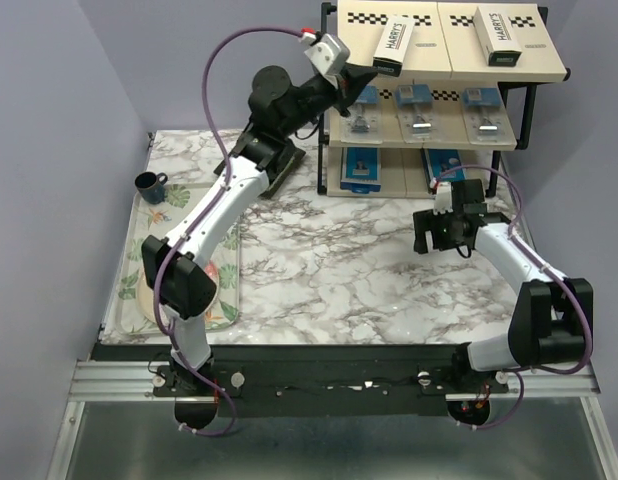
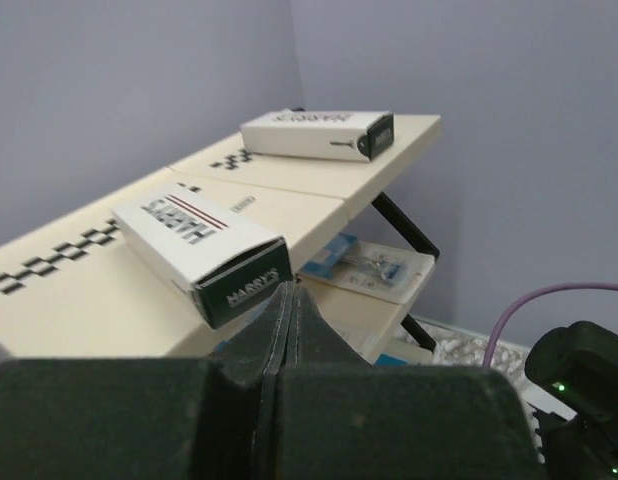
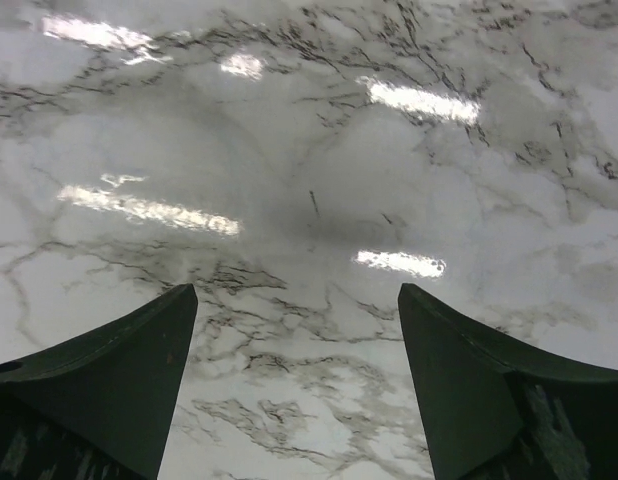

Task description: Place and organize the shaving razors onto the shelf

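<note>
The shelf [image 1: 451,52] stands at the back right. Two white Harry's boxes lie on its top board, one on the left [image 1: 393,44] and one on the right [image 1: 499,36]. Three clear blister packs [image 1: 420,108] lie on the middle board. Two dark-blue boxes [image 1: 362,168] lie on the bottom board. My left gripper [image 1: 357,82] is shut and empty, its tip just at the near dark end of the left Harry's box [image 2: 201,243]. The far box [image 2: 314,132] lies beyond on the shelf [image 2: 79,295]. My right gripper [image 1: 445,232] is open and empty, low over the marble table [image 3: 309,150].
A floral tray [image 1: 139,290] lies along the table's left edge, with a dark mug [image 1: 149,185] at its far end. A dark square frame [image 1: 281,168] lies under my left arm, beside the shelf's left leg. A purple cable arcs above the left arm.
</note>
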Tool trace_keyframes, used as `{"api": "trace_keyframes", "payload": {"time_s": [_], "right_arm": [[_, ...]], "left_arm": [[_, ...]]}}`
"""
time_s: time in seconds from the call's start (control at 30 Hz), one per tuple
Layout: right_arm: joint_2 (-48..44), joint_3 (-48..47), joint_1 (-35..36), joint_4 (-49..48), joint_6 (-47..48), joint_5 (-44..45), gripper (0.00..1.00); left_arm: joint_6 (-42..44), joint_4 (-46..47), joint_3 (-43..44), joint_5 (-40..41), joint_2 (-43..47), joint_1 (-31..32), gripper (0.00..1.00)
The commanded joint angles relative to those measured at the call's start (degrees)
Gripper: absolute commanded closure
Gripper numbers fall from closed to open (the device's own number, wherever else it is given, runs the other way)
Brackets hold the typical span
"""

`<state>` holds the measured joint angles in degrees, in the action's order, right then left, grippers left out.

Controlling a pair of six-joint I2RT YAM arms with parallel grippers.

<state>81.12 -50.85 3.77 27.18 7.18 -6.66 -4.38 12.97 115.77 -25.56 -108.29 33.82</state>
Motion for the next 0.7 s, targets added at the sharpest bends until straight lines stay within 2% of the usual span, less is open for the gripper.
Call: {"api": "trace_keyframes", "payload": {"time_s": [0.0, 0.1, 0.13, 0.17, 0.2, 0.23, 0.47, 0.67], "right_arm": [[-0.8, -11.2, 0.0, 3.6, 2.3, -16.3, 0.14], [-0.9, -18.9, 0.3, 3.9, -0.8, -25.1, 0.48], [-0.4, -25.2, 0.4, 3.9, -2.3, -25.8, 0.81], [0.8, -28.2, 0.4, 3.9, -5.2, -26.4, 0.93], [1.4, -30.9, 0.7, 3.7, -6.1, -27.5, 0.99], [1.8, -36.6, 1.0, 3.3, -6.8, -27.5, 0.99], [4.7, -50.9, 1.4, -4.1, -19.1, -19.2, 0.99], [8.3, -55.1, 2.1, -7.6, -20.8, -16.1, 0.99]], "left_arm": [[1.1, 3.4, -4.8, 3.7, 6.2, -3.1, 1.00], [3.1, 3.0, -4.7, 10.8, 5.4, -3.8, 1.00], [3.3, 3.0, -4.1, 12.4, 4.8, -3.9, 1.00], [3.4, 3.0, -2.8, 13.9, 3.5, -4.1, 1.00], [3.6, 2.8, -1.8, 15.6, 2.7, -4.5, 1.00], [3.6, 1.9, -0.7, 16.3, 1.9, -4.6, 1.00], [3.1, 1.7, 5.2, 16.9, -3.6, -4.6, 1.00], [2.3, 2.5, 4.9, 16.9, -4.4, -4.3, 1.00]]}}
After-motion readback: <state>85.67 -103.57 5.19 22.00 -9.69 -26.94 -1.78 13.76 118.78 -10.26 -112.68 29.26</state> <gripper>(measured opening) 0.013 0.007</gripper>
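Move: The left HARRY'S box on the top shelf has its middle roughly 10 cm ahead of the shut left fingertips, 5 cm to their right and about level; the second HARRY'S box is some 23 cm to their right and 12 cm ahead. From the right hand, low over the table, the left box is about 21 cm ahead, 15 cm left and 43 cm up; the middle blister pack is 17 cm ahead, 6 cm left, 31 cm up. The left HARRY'S box is left by the shut left fingers, which swing about 6 cm left and a little up from its front end, then reach 8 cm forward along its left side, sinking back as they turn counter-clockwise. Meanwhile the right hand rises fast, nearly 40 cm, also forward and left towards that box's front, closing its open fingers and tipping them up from pointing down. ##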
